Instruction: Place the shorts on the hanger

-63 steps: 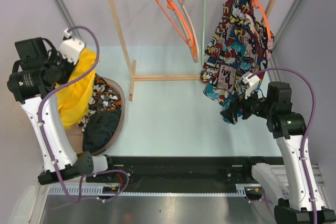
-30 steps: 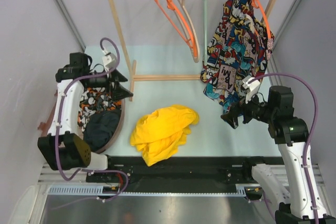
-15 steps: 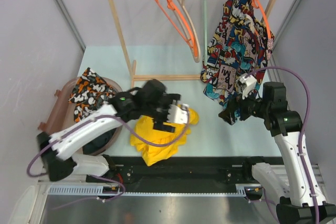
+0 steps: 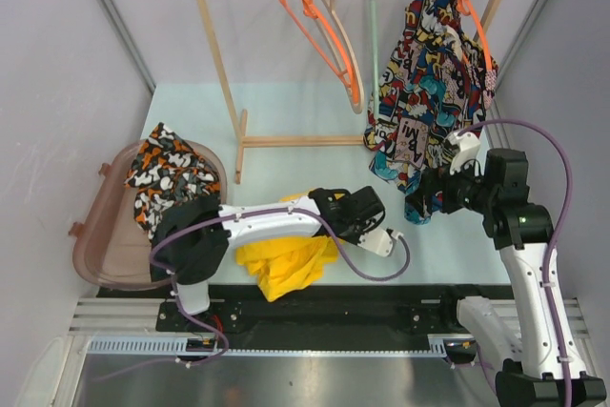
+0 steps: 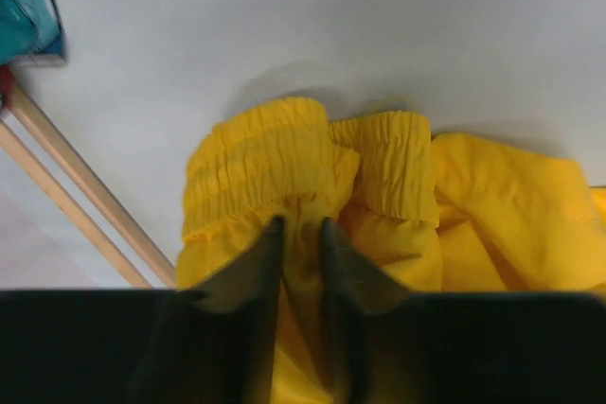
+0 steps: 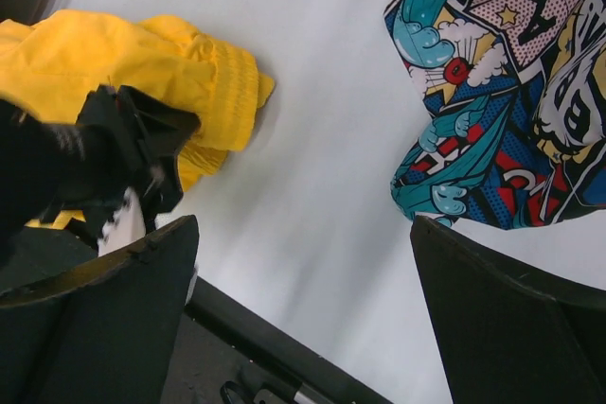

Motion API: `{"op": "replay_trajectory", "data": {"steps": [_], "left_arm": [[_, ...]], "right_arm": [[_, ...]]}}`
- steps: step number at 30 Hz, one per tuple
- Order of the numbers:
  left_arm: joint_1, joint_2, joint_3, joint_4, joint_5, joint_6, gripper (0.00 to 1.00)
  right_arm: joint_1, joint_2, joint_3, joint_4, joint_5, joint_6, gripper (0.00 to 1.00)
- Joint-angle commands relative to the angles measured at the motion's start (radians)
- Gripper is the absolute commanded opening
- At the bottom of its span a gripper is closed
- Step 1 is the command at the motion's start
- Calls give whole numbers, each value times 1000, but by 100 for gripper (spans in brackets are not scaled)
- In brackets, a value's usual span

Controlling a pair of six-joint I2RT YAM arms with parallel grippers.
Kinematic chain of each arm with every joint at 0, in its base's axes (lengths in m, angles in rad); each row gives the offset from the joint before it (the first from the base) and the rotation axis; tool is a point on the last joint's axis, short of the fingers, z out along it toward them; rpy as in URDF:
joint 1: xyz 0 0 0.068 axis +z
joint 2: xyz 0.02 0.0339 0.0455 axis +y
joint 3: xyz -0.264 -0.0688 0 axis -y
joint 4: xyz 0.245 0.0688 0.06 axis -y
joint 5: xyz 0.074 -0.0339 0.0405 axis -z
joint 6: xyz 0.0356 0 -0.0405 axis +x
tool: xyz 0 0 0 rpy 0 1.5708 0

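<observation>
The yellow shorts lie crumpled on the table near the front edge, their elastic waistband bunched up. My left gripper reaches across over them. In the left wrist view, my left gripper has its fingers drawn close on a fold of yellow fabric just below the waistband. The thin mint-green hanger hangs bare on the rail at the back. My right gripper hovers open to the right beside the comic-print garment. The right wrist view shows its fingers wide apart over bare table, right of the shorts.
A wooden rack stands at the back with orange hangers, a beige hanger and a comic-print garment. A brown basket at the left holds an orange-black-white cloth and a dark garment.
My left arm carried the shorts from above the basket to the table, then reached over them, and its fingers closed on a fold by the waistband. The right arm barely moved.
</observation>
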Motion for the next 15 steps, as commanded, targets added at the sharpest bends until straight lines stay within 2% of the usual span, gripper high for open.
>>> {"op": "replay_trajectory", "data": {"steps": [1, 2, 3, 5, 6, 8, 9, 15], "left_arm": [[75, -39, 45, -48, -1, -47, 10], [103, -119, 60, -66, 53, -71, 0], [120, -174, 86, -82, 205, -119, 0], [184, -318, 111, -125, 368, -154, 0], [218, -361, 119, -142, 532, -188, 0], [332, -444, 105, -122, 669, -254, 0], [373, -501, 93, -122, 781, -306, 0], [672, -659, 12, -82, 1118, -479, 0]], "right_arm": [[-3, -20, 2, 18, -2, 9, 100], [-1, -17, 2, 18, -7, 2, 100], [-1, -17, 2, 15, -13, -1, 100], [6, -4, 2, 11, -36, -15, 100], [14, 2, 2, 15, -46, -20, 99], [37, 16, 2, 29, -71, -17, 100], [45, 19, 2, 38, -82, -17, 100], [129, 30, -6, 132, -178, -14, 100]]}}
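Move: The left hand hovers right at the shorts, half-open fingers around cloth by the waistband, whose middle lies about 2 cm back, 2 cm to the right and 1 cm lower. The printed shirt's near hem is some 15 cm to its right and 2 cm ahead, slightly higher; the rack's floor bar runs about 15 cm straight ahead. From the right hand the waistband is roughly 14 cm left, level in reach and 15 cm below. The left fingers close the rest of the way, pinching the shorts just behind the elasticated waistband, and then the hand lifts this end quickly by some 23 cm while swinging about 10 cm left, the wrist rolling some 50 degrees so that the fingers go from pointing down to pointing mostly right. The right hand, empty and wide open, drifts about 3 cm left beside the printed shirt's hem, turning slightly counter-clockwise. ##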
